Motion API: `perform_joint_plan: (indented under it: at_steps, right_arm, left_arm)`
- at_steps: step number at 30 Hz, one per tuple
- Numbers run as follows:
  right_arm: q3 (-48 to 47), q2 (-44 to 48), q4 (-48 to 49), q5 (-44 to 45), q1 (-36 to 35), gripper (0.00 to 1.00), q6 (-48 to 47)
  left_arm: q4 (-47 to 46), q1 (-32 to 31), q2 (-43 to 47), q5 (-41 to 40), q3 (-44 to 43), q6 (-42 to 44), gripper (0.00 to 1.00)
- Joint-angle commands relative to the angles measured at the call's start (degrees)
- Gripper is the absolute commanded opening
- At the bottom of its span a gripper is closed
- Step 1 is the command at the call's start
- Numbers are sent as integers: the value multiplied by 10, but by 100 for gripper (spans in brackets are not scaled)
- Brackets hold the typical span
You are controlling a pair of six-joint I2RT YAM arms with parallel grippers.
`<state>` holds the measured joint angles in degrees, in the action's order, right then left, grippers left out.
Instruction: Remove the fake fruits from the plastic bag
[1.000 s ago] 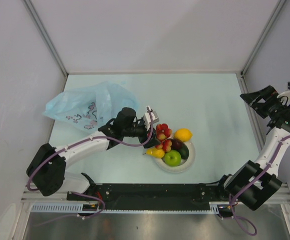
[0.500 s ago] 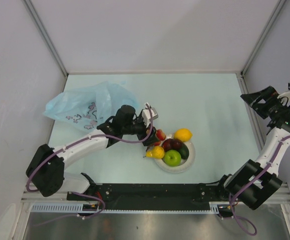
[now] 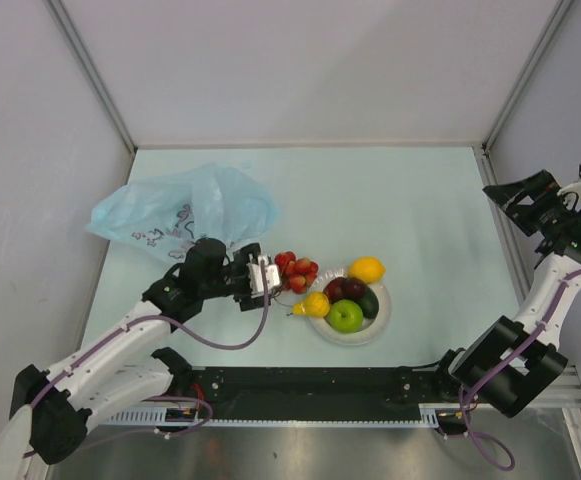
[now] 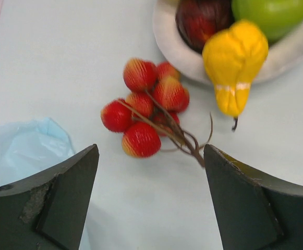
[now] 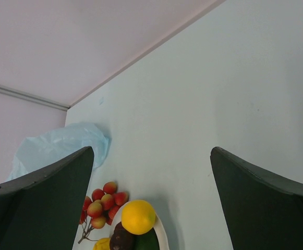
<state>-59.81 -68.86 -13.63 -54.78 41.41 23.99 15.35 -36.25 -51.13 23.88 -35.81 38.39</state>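
The crinkled light-blue plastic bag (image 3: 185, 210) lies at the back left, its edge also in the left wrist view (image 4: 21, 148) and the right wrist view (image 5: 57, 146). A bunch of red grapes (image 3: 295, 270) (image 4: 146, 112) (image 5: 101, 200) rests on the table beside the white plate (image 3: 375, 330). On the plate sit a lemon (image 3: 367, 269), a maroon fruit (image 3: 342, 289), an avocado (image 3: 368, 302), a green apple (image 3: 346, 316) and a yellow pear-shaped fruit (image 3: 315, 304) (image 4: 234, 57). My left gripper (image 3: 270, 277) (image 4: 150, 156) hovers open just short of the grapes, holding nothing. My right gripper (image 3: 510, 205) (image 5: 152, 151) is open, raised at the far right.
Grey walls close the table in at the back and both sides. The black rail carrying the arm bases (image 3: 310, 380) runs along the near edge. The plate's rim (image 4: 167, 41) is right beyond the grapes.
My left arm has drawn back to the left and toward its base, its jaws spreading. The grapes came away from the plate and now lie on the table. The right arm held still.
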Motion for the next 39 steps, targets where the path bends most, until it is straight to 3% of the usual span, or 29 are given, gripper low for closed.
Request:
perform_joint_plan:
  at_steps: [1,9,20,28,31,32,33,39]
  right_arm:
    - [-3,2,25,-10,-5,100,7]
    - [-2,10,13,-8,-6,100,1]
    - [-3,16,2,-10,6,100,-2]
    - [-2,13,-2,-5,7,100,-8]
    - [-2,10,4,-5,7,100,-4]
    - [-2,9,4,-5,7,100,-4]
    - [-2,9,5,-5,6,100,-3]
    - [-2,9,4,-4,8,100,-6]
  left_arm:
    - [59,1,26,-25,33,170,86]
    - [12,0,-25,6,51,136,81]
    - [-1,0,-120,47,11,103,51]
    - [-6,0,-147,55,-9,63,36]
    - [-10,0,-157,50,-14,57,21]
    - [-12,0,-160,41,-15,56,6]
    - [-14,0,-160,37,-16,55,0]
    - [-14,4,-151,26,-69,3,0]
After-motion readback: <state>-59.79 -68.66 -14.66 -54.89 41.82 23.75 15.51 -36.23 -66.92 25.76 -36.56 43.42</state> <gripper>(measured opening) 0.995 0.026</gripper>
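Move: From the left gripper, the berry bunch lies about 3 cm forward, 5 to the right and 8 below, with its stem end trailing to some 2 cm behind and 8 below the fingers. The yellow pear is roughly 5 cm back and 9 to the right, 7 below; the blue bag is some 17 cm forward, 20 to the left and 7 lower. From the right gripper, the berry bunch is about 42 cm left, 8 back and 20 below. Bring the left gripper down about 8 cm to the stem of the berry bunch, swinging some 2 cm left and slightly back at first, then easing back right and a little forward low down. Tip the fingers about 10 degrees farther down, and close them from wide open until they pinch the stem near its end. ##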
